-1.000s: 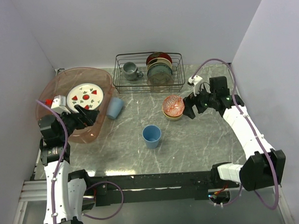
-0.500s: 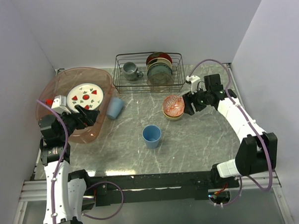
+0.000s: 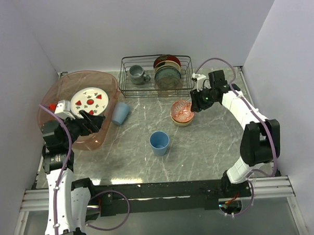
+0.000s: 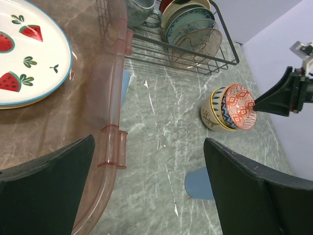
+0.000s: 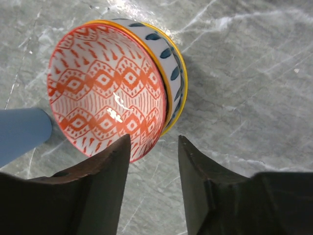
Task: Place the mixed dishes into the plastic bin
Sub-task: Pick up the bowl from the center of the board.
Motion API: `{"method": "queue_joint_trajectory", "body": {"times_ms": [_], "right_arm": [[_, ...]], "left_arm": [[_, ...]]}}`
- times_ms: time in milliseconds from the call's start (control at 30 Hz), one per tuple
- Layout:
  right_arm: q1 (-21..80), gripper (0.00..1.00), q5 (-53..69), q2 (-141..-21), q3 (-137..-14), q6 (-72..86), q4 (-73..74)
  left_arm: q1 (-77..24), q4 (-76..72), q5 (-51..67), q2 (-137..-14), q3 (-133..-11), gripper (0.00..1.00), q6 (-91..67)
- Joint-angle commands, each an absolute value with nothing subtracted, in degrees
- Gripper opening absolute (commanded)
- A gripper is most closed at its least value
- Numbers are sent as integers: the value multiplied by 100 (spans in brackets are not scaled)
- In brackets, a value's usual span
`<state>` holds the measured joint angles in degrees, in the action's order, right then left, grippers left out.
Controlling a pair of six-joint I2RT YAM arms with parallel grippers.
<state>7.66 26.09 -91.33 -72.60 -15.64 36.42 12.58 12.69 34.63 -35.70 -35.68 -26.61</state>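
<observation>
The pinkish plastic bin (image 3: 61, 82) stands at the far left with the strawberry plate (image 3: 89, 99) in it. The red-patterned bowl (image 5: 105, 85) sits tilted inside the cream bowl (image 5: 172, 63) at the right centre of the table. My right gripper (image 3: 195, 102) is open, low at the bowls' right side, and the red bowl's rim lies by its fingers (image 5: 98, 191). One light-blue cup (image 3: 159, 142) stands upright mid-table. Another light-blue cup (image 3: 120, 113) lies against the bin. My left gripper (image 3: 92, 122) is open and empty over the bin's right rim (image 4: 117, 142).
A black wire rack (image 3: 155, 76) with a grey mug and dark plates stands at the back, just behind the bowls. Walls close in the left, back and right sides.
My right arm has swung left and farther back, bringing its open gripper up to the right edge of the stacked bowls. The left arm and the dishes have not moved.
</observation>
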Motion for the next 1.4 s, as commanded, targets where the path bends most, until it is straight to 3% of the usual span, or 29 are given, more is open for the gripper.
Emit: {"method": "queue_joint_trajectory", "body": {"times_ms": [0, 167, 267, 467, 1367], "right_arm": [[844, 47, 2409, -9334, -7559, -1389, 3516], [888, 34, 2312, -9501, -7567, -1459, 3489], [888, 18, 2320, -9501, -7567, -1450, 3463], [879, 0, 2347, -9352, -7515, -1380, 3331], [352, 0, 3753, -8587, -7242, -1204, 3252]], "left_arm": [[1222, 1046, 3489, -3489, -3577, 99, -2558], [1230, 1037, 3481, -3489, -3577, 99, -2558], [1213, 1028, 3481, -3489, -3568, 99, -2566], [1222, 914, 3779, -3516, -3525, 99, -2636], [1046, 773, 4368, -3938, -3489, 99, -2654]]}}
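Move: Just left of the right hand, the red-patterned top bowl has its middle about 6 cm to the left, 2 cm back and 4 cm below; its right-hand rim lies nearest the half-open fingers. The blue cup stands some 19 cm left and 18 cm back, the dish rack about 20 cm left and 18 cm ahead. From the left hand, the bowl is roughly 40 cm to the right and 4 cm ahead, well below. Sinking some 2 cm at the bowl's right-hand rim, the right hand closes its half-open fingers while easing a good centimetre forward and pinches that rim. It then lifts about 5 cm, drawing back slightly and rolling its left side up by some 5 degrees. Meanwhile the empty left hand, still wide open, creeps about 2.5 cm to its right, turning a little clockwise. ##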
